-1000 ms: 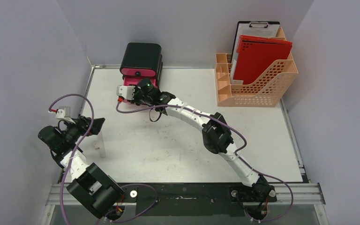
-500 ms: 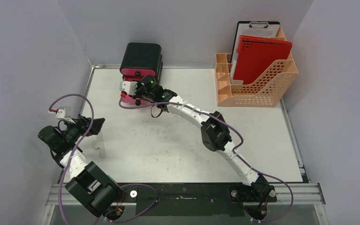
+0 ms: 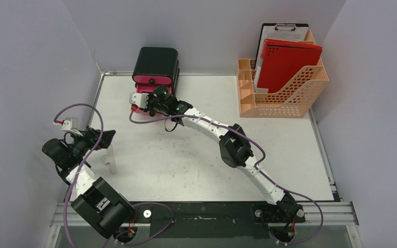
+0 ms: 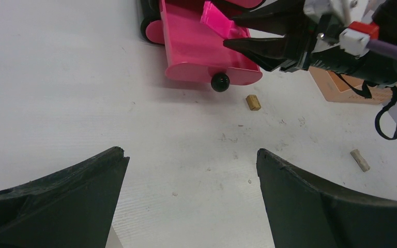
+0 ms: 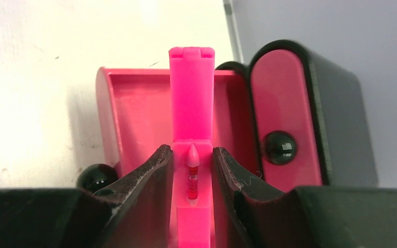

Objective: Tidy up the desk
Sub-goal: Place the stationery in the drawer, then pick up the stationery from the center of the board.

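Note:
On the white desk (image 3: 186,155), a black drawer box (image 3: 156,63) stands at the back. Its lower pink drawer (image 5: 134,113) is pulled out, with its black knob (image 4: 219,81) at the front. The upper drawer (image 5: 281,108) is closed. My right gripper (image 5: 192,155) is shut on a flat pink case (image 5: 191,103) and holds it lengthwise just over the open drawer; seen from above, the right gripper (image 3: 143,101) is in front of the box. My left gripper (image 4: 191,155) hangs open over bare desk at the left, its fingers wide apart and nothing between them.
An orange perforated rack (image 3: 281,85) at the back right holds a red folder (image 3: 287,62) and a clipboard. Two small wooden pegs (image 4: 253,102) (image 4: 360,160) lie on the desk in front of the drawer. A pale upright strip (image 3: 111,160) stands beside the left arm.
My right gripper has just carried the pink case a little to the front and left. The left arm has not moved.

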Available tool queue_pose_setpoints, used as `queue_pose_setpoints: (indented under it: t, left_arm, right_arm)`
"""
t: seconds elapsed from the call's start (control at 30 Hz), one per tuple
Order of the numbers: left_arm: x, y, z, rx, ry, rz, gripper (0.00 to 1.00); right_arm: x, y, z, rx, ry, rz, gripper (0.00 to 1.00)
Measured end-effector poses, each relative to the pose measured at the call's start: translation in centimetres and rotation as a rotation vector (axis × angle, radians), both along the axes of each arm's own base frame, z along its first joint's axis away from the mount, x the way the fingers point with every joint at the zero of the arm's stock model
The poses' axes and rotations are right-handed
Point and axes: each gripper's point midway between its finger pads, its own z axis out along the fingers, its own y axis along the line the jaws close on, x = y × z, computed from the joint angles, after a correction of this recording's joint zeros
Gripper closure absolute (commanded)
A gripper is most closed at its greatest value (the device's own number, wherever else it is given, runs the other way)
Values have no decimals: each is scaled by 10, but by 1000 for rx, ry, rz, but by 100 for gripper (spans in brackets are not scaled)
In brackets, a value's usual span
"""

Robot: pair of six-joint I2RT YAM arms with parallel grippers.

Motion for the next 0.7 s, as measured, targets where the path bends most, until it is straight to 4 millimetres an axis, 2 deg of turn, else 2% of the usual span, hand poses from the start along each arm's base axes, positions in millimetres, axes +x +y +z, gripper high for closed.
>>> queue_pose_setpoints:
  t: [0.2,0.27,0.33,0.5,0.7]
  left_arm:
    - [0,0,1,6,-6,-4,4]
    - [0,0,1,6,-8,-5,4]
    - [0,0,2,7,-9,-7,4]
    - [0,0,1,7,-9,-7,4]
    - [0,-1,2,5,-10,-13,4]
  right_arm:
    - [1,1,-36,-40,34,2,86]
    - [1,1,-40,-44,37,1,77]
    - [2,1,-41,-46,38,0,63]
    - [6,0,-37,-31,24,-9,38]
    - [12,-2,-31,-18,3,-25,33]
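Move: The pink stationery piece is already held in the right fingers, over the open drawer, whose middle is about 2 cm ahead of the right hand, level sideways and some 6 cm below. That drawer's knob is 5 cm back and 7 cm down; the closed top drawer's knob is 8 cm ahead, level sideways, about 1 cm lower. A small eraser lies 11 cm right, 2 cm back and 14 cm down. From the left hand the open drawer is about 19 cm ahead, 14 cm right and 10 cm below. The pink piece, still pinched at the start, is carried quickly down about 4 cm into the open drawer by the right hand. The hand stops low, then its fingers spread to roughly twice their gap and let go, as it eases about a centimetre forward and a centimetre up. The wrist keeps its attitude. ##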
